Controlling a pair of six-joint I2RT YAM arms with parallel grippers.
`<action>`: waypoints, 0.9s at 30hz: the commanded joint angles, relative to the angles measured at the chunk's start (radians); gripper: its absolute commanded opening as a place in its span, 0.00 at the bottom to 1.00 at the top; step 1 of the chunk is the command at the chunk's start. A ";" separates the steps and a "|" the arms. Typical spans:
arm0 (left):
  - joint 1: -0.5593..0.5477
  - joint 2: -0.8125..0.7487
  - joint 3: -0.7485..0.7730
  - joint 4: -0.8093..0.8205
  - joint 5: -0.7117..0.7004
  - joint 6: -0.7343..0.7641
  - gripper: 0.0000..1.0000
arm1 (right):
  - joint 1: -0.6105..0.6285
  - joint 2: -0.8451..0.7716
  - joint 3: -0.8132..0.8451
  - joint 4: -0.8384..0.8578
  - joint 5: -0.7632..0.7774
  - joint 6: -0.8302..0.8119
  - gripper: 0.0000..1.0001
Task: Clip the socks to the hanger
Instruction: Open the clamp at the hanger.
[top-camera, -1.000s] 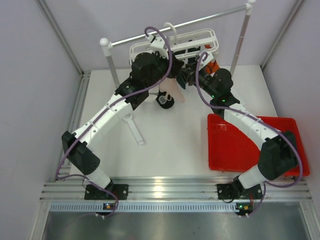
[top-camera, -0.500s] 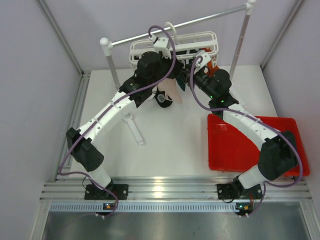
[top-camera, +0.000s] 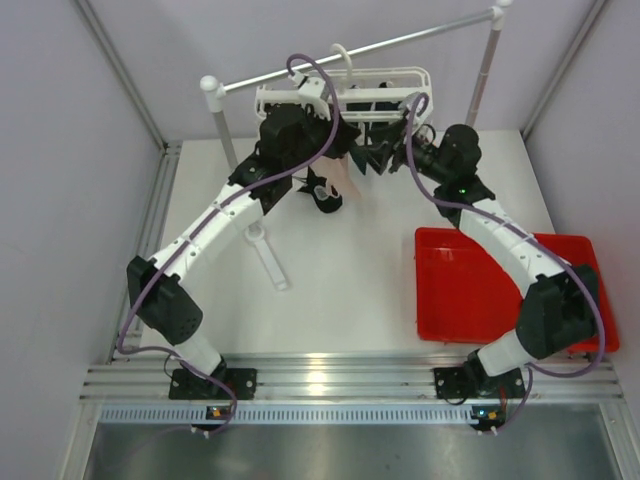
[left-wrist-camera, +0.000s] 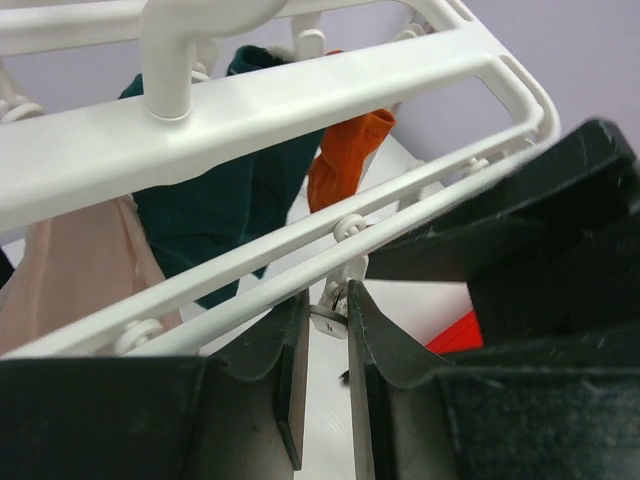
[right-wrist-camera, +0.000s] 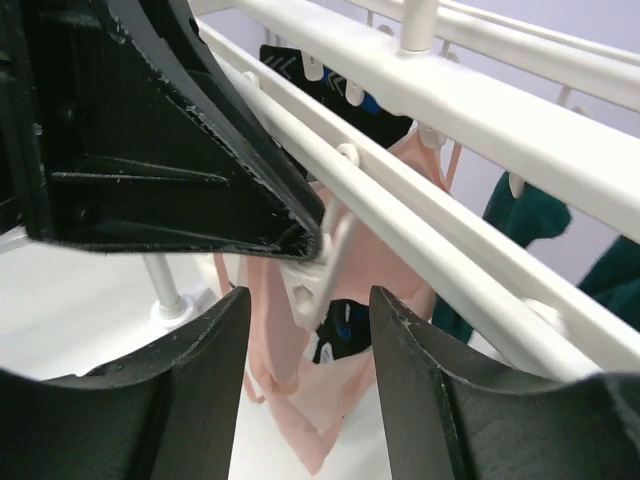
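Observation:
The white hanger (top-camera: 400, 78) hangs from the grey rail, with my two grippers meeting under its near rail. My left gripper (left-wrist-camera: 327, 330) is shut on a small white clip (left-wrist-camera: 331, 316) of the hanger (left-wrist-camera: 300, 90). Behind it hang a dark teal sock (left-wrist-camera: 230, 195), an orange sock (left-wrist-camera: 345, 165) and a pale pink sock (left-wrist-camera: 80, 270). My right gripper (right-wrist-camera: 305, 340) is open, its fingers either side of a white clip (right-wrist-camera: 308, 287), apart from it. The pale pink sock (right-wrist-camera: 345, 390) and a black sock (right-wrist-camera: 340, 330) hang behind that clip. The top view shows the pink sock (top-camera: 342, 180) and black sock (top-camera: 325, 200).
The grey metal rail (top-camera: 400, 42) spans two white-capped posts (top-camera: 215, 95) at the back. A red tray (top-camera: 500, 290) lies at the right under my right arm. A white stick-shaped piece (top-camera: 268, 255) lies on the table at the left.
My right wrist has swung right and back, with its fingers still under the hanger. My left wrist shifted slightly left. The hanger moved a little with them; the orange sock is now hidden from above.

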 joint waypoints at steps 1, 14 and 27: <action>0.050 -0.039 -0.030 0.109 0.211 -0.003 0.00 | -0.083 0.014 0.098 0.002 -0.282 0.126 0.51; 0.114 0.006 -0.033 0.235 0.469 -0.111 0.00 | -0.110 0.112 0.159 0.112 -0.443 0.272 0.51; 0.131 0.047 -0.007 0.235 0.562 -0.154 0.00 | -0.100 0.146 0.180 0.209 -0.447 0.336 0.26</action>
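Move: The clamp hanging off the hanger's front rail is already pinched in my left fingers, right at the hand point. It lies about 2 cm to the left and 1 cm ahead of my open right fingertips, level with them. From my left hand, the teal sock hangs some 11 cm ahead, 2 cm right and 5 cm lower. The peach cloth is roughly 8 cm ahead, 6 cm left and 8 cm lower. I keep the clamp pinched in my left fingers while lifting it about 2 cm and drawing it back nearly as far, turning that hand some 20 degrees clockwise. My right hand, open, dips rightward, then swings back and left beside the clamp, ending slightly higher; it turns about 20 degrees counter-clockwise, tips down a little, then closes its fingertips on the clamp's near end. ##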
